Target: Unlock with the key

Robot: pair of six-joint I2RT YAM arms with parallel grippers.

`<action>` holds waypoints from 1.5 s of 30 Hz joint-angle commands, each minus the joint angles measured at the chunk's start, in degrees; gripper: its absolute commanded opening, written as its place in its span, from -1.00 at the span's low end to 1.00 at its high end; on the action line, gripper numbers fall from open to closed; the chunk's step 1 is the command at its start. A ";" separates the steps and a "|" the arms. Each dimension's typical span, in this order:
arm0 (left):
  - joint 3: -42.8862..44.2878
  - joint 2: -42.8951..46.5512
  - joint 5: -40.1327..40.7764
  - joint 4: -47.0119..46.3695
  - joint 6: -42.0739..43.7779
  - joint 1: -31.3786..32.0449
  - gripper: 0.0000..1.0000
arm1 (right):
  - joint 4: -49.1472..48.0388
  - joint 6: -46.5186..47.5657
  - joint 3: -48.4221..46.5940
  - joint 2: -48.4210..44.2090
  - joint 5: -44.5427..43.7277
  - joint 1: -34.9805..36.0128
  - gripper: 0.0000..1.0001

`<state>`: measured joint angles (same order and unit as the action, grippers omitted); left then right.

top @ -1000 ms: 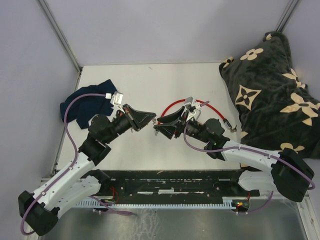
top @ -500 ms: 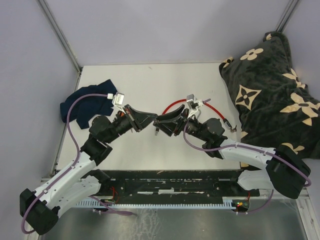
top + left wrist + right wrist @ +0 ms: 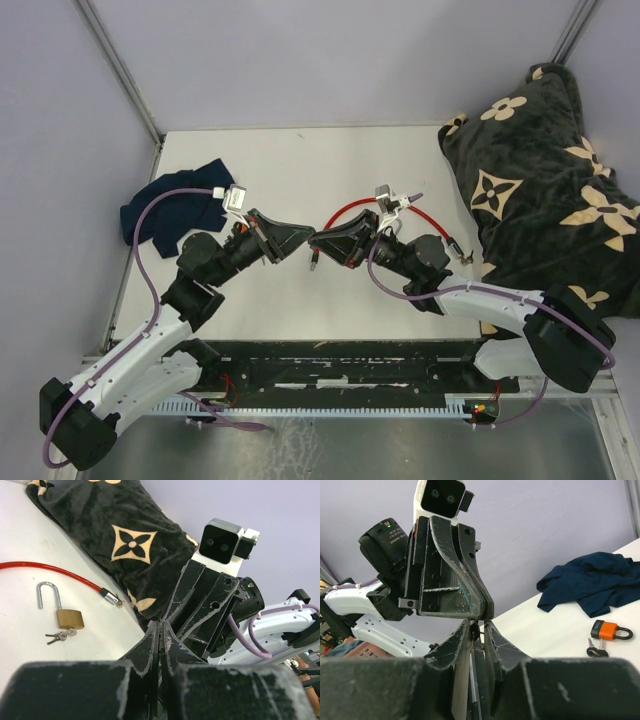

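Note:
My left gripper (image 3: 303,237) and right gripper (image 3: 320,243) meet tip to tip above the table's middle. In the right wrist view my right gripper (image 3: 478,626) is shut on a small dark-headed key (image 3: 475,631) with a ring, held between its fingertips. My left gripper's shut fingers (image 3: 470,600) sit right above the key, touching or nearly so. In the left wrist view my left gripper (image 3: 160,628) is shut, with only a thin slit between its fingers. A brass padlock (image 3: 68,618) with keys lies open on the table. An orange padlock (image 3: 608,630) with keys (image 3: 594,652) lies near the blue cloth.
A red cable (image 3: 352,209) curves behind the right arm. A dark blue cloth (image 3: 165,205) lies at the left. A black flower-patterned blanket (image 3: 545,170) fills the right side. The cable's metal end (image 3: 462,253) lies near the blanket.
My right gripper has edged up a little at the left gripper's tips. The left arm has barely moved.

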<state>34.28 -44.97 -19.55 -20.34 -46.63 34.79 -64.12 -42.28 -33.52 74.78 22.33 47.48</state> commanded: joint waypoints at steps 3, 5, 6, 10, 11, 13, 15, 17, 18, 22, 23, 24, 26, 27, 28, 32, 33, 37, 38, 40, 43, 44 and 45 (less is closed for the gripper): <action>-0.37 0.67 0.96 -3.12 -1.53 -0.07 -0.94 | -6.56 -3.26 -1.95 1.25 2.99 -0.50 -0.65; -0.63 0.65 1.37 -3.13 -1.58 -0.11 -0.94 | -6.62 -3.65 -1.99 1.61 3.31 -0.67 -0.78; -0.74 0.55 1.52 -3.13 -1.66 -0.07 -0.94 | -6.61 -3.94 -2.07 1.78 3.48 -0.72 -0.87; -0.89 0.38 2.55 -2.50 -1.56 -0.07 -0.94 | -6.66 -4.88 -1.89 2.38 3.86 -1.27 -0.96; -0.77 0.42 3.02 -1.86 -1.27 -0.07 -0.93 | -6.67 -4.95 -1.64 2.44 3.86 -1.44 -0.96; -0.08 0.35 4.51 0.84 -0.17 -0.07 -0.74 | -7.10 -5.14 -0.96 2.39 3.82 -2.00 -0.96; 1.34 0.37 6.49 5.38 1.69 -0.07 -0.50 | -6.84 -5.27 -0.12 2.13 3.49 -2.61 -0.96; 3.06 0.22 8.79 10.10 3.56 -0.06 -0.33 | -6.24 -5.36 1.05 1.93 3.26 -3.47 -0.96; 4.00 0.07 10.11 12.38 4.50 -0.07 -0.26 | -5.98 -5.34 1.60 1.80 3.25 -3.86 -0.96; 7.83 -1.98 13.44 21.61 8.16 -0.12 0.01 | -5.73 -5.43 3.48 1.99 3.33 -5.51 -0.96; 9.25 -3.25 14.11 24.84 9.05 -0.07 0.07 | -5.70 -5.48 3.96 2.14 3.46 -5.86 -0.96; 10.13 -4.27 14.65 26.86 9.82 -0.07 0.10 | -5.67 -5.52 4.44 2.27 3.42 -6.21 -0.96; 11.64 -6.22 15.32 30.44 11.31 -0.01 0.14 | -5.61 -5.60 5.47 2.46 3.41 -7.19 -0.96; 12.26 -7.05 15.81 32.19 12.09 -0.06 0.18 | -5.59 -5.49 6.03 2.44 3.35 -7.49 -0.96; 13.02 -8.00 16.61 34.12 12.95 -0.02 0.22 | -5.43 -5.14 6.54 2.40 3.27 -7.90 -0.96; 17.07 -12.23 21.69 41.62 16.98 -0.08 0.39 | -1.45 -2.47 8.74 1.12 2.07 -8.92 -0.96; 18.08 -13.54 23.45 43.28 18.21 -0.05 0.43 | -0.27 -1.76 9.23 0.65 1.64 -9.08 -0.96; 22.74 -20.69 27.59 49.11 22.55 -0.07 0.53 | 6.26 2.61 10.78 -1.82 -0.72 -9.50 -0.96; 23.88 -23.01 28.11 50.51 23.81 -0.13 0.55 | 8.48 3.63 11.21 -2.49 -1.40 -9.55 -0.96; 26.50 -27.89 29.05 53.15 25.95 -0.16 0.57 | 10.81 5.64 12.16 -3.67 -2.46 -9.56 -0.96; 30.48 -34.99 30.85 56.24 28.68 -0.21 0.59 | 12.61 8.01 14.06 -5.42 -4.07 -9.76 -0.96; 31.84 -37.25 31.04 56.85 29.62 -0.36 0.60 | 13.31 8.99 14.57 -5.97 -4.73 -9.73 -0.96; 33.13 -39.48 31.22 57.49 30.53 -0.60 0.60 | 14.11 10.02 15.09 -6.69 -5.36 -9.85 -0.96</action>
<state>61.78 -78.11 7.99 31.86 -23.59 34.72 -52.51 -37.67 -20.05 70.98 20.16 38.06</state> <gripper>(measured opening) 0.795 0.026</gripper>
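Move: The key is already pinched in the left fingertips, about 1 cm ahead and 1 cm right of that hand; from the right hand it sits level, some 2 cm left, between its nearly shut fingers. The small brass padlock lies about 26 cm ahead, 7 cm left and 27 cm below the left hand. From that same hand, the red cable's plug end is some 14 cm ahead and 2 cm right, the orange padlock 23 cm ahead and 17 cm left. Hold both hands nearly still while the right fingers close on the key, then open the left gripper wide to let go. Swing the left hand down about 17 cm, forward and somewhat left, towards the small brass padlock, rolling it nearly 60 degrees so its fingers tip down and forward. Lower the right hand some 13 cm, moving right and a little forward, its grip kept shut and its fingers tipping down. ##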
